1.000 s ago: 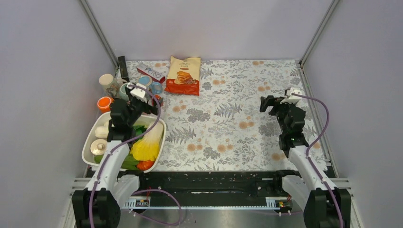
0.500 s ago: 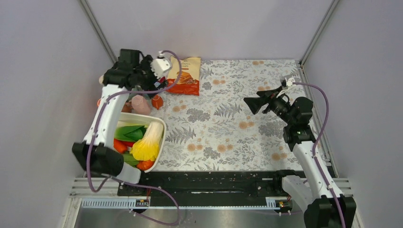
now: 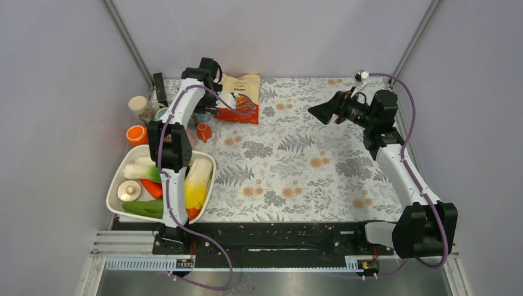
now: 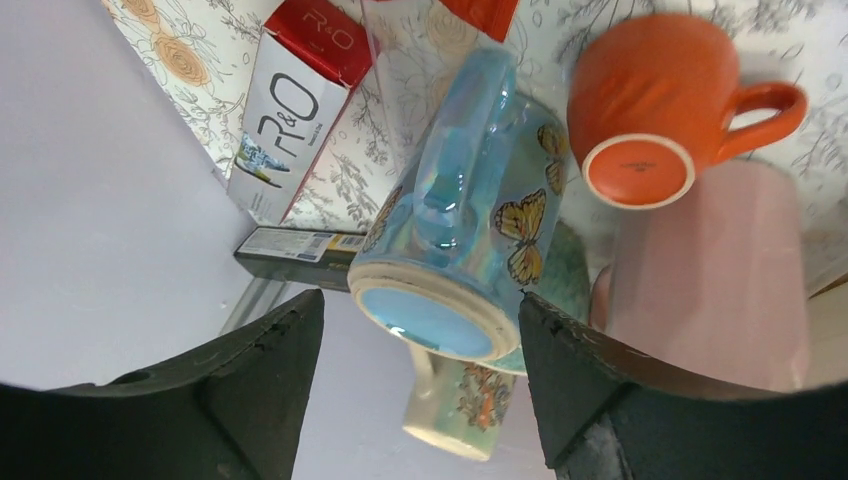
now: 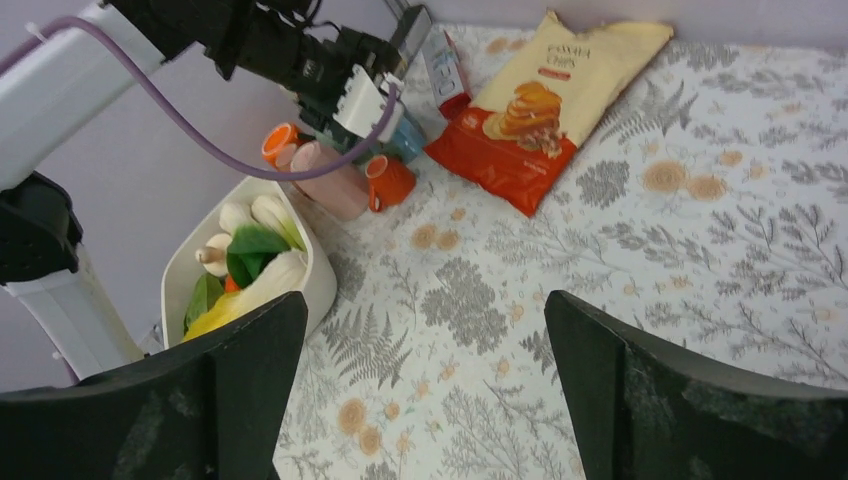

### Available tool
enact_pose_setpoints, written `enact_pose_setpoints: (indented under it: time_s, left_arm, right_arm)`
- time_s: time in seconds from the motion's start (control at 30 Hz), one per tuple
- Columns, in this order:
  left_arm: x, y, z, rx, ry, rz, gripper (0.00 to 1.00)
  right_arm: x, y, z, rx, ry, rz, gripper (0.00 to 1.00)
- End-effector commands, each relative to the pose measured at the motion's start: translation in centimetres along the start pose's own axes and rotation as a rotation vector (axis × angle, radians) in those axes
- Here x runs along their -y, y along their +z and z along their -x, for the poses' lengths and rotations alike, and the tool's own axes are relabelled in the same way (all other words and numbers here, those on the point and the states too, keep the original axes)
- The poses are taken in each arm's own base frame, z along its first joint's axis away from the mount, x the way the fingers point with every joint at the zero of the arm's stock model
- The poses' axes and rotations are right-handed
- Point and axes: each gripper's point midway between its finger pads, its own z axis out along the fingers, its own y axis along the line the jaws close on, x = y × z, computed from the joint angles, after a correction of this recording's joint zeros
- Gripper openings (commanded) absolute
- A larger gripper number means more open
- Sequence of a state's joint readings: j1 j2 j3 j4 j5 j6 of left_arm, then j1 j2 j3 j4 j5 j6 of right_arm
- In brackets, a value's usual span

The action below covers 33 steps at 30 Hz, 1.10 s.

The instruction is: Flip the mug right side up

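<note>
Several mugs crowd the table's back left corner. A blue iridescent mug (image 4: 470,220) with butterflies shows its base to the left wrist camera. My left gripper (image 4: 421,300) is open, its jaws on either side of that base. The right jaw is close to the mug's edge and a gap shows at the left jaw. An orange mug (image 4: 655,100) also shows its base, beside a pink mug (image 4: 715,280). In the top view the orange mug (image 3: 203,131) sits just below the left gripper (image 3: 202,110). My right gripper (image 5: 425,297) is open, empty and high over the table.
A chips bag (image 3: 239,97) and a red and white box (image 3: 196,94) lie just behind the mugs. A cream floral mug (image 4: 480,410) stands under the blue one in the left wrist view. A white basket (image 3: 208,176) of vegetables sits at the near left, an orange cup (image 3: 135,134) beside it.
My left arm turned and came down toward the mugs at the back left, and its jaws narrowed around the blue mug's base. The right arm rose and reached further back.
</note>
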<state>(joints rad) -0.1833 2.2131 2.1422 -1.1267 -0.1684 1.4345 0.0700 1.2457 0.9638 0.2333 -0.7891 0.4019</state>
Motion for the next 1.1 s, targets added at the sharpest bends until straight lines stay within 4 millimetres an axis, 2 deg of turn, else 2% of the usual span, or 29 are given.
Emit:
enact_pose_setpoints:
  time_s: [0.0, 0.07, 0.13, 0.27, 0.37, 0.43, 0.53, 0.6, 0.83, 0.9, 1.03, 1.07]
  left_arm:
    - [-0.2, -0.5, -1.6, -0.099, 0.16, -0.027, 0.73]
    - [0.3, 1.1, -1.5, -0.119, 0.151, -0.064, 0.69]
    - [0.1, 1.9, -0.6, -0.087, 0.126, -0.062, 0.68]
    - [0.7, 2.7, 1.8, -0.004, 0.098, -0.081, 0.68]
    - [1.5, 3.4, 2.7, 0.028, 0.087, -0.107, 0.67]
    - [1.5, 4.4, 2.4, 0.012, 0.079, -0.11, 0.63]
    - [0.8, 5.6, 1.6, -0.032, 0.077, -0.103, 0.5]
    - [0.6, 6.1, 1.3, -0.061, 0.096, -0.106, 0.45]
    - [0.7, 7.7, -0.1, -0.135, 0.11, -0.111, 0.45]
    - [0.5, 7.8, -0.3, -0.147, 0.113, -0.105, 0.39]
    - [-1.1, 6.9, 0.1, -0.13, 0.085, -0.031, 0.02]
    - [-1.6, 6.4, 0.4, -0.113, 0.074, -0.002, 0.0]
  right_arm:
    - [0.5, 0.2, -1.3, -0.107, 0.026, -0.026, 0.99]
    - [1.0, 0.4, -1.1, -0.112, 0.013, -0.044, 0.99]
    - [1.3, 0.7, -0.7, -0.107, 0.004, -0.056, 0.99]
    - [1.9, 1.2, -0.4, -0.104, 0.022, -0.071, 0.99]
    - [2.2, 1.4, -0.7, -0.109, 0.038, -0.08, 0.99]
    - [2.4, 1.4, -1.1, -0.115, 0.049, -0.088, 0.99]
    - [2.3, 1.3, -1.3, -0.114, 0.057, -0.095, 0.99]
    - [2.1, 1.2, -1.3, -0.111, 0.048, -0.095, 0.99]
    - [2.6, 1.2, -1.8, -0.139, 0.063, -0.116, 0.99]
    - [2.6, 1.2, -1.8, -0.139, 0.062, -0.117, 0.99]
    - [2.3, 1.0, -1.7, -0.131, 0.06, -0.121, 0.99]
    - [2.2, 1.0, -1.6, -0.127, 0.054, -0.123, 0.99]
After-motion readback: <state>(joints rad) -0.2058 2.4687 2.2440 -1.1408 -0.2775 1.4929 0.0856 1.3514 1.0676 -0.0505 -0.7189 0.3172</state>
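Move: The upside-down blue mug stands just to the left of my left hand: its middle is about 5 cm left, 2 cm ahead and 9 cm below, with its handle turned right, nearly under my fingers. The orange mug is some 5 cm back, level sideways and 10 cm below; the R&O box is about 9 cm ahead and 3 cm left, the chips bag some 7 cm ahead and 14 cm right. From my right hand the blue mug lies about 17 cm ahead, 47 cm left and 25 cm below. I sink my left hand about 9 cm in two stages onto the blue mug's handle, easing 1 to 2 cm forward and tipping the fingers some 10 degrees nearer to straight down. They narrow on the way, and at the bottom I close them around the handle, one on each side. My right hand, open and empty, lowers about 5 cm and tips down. ##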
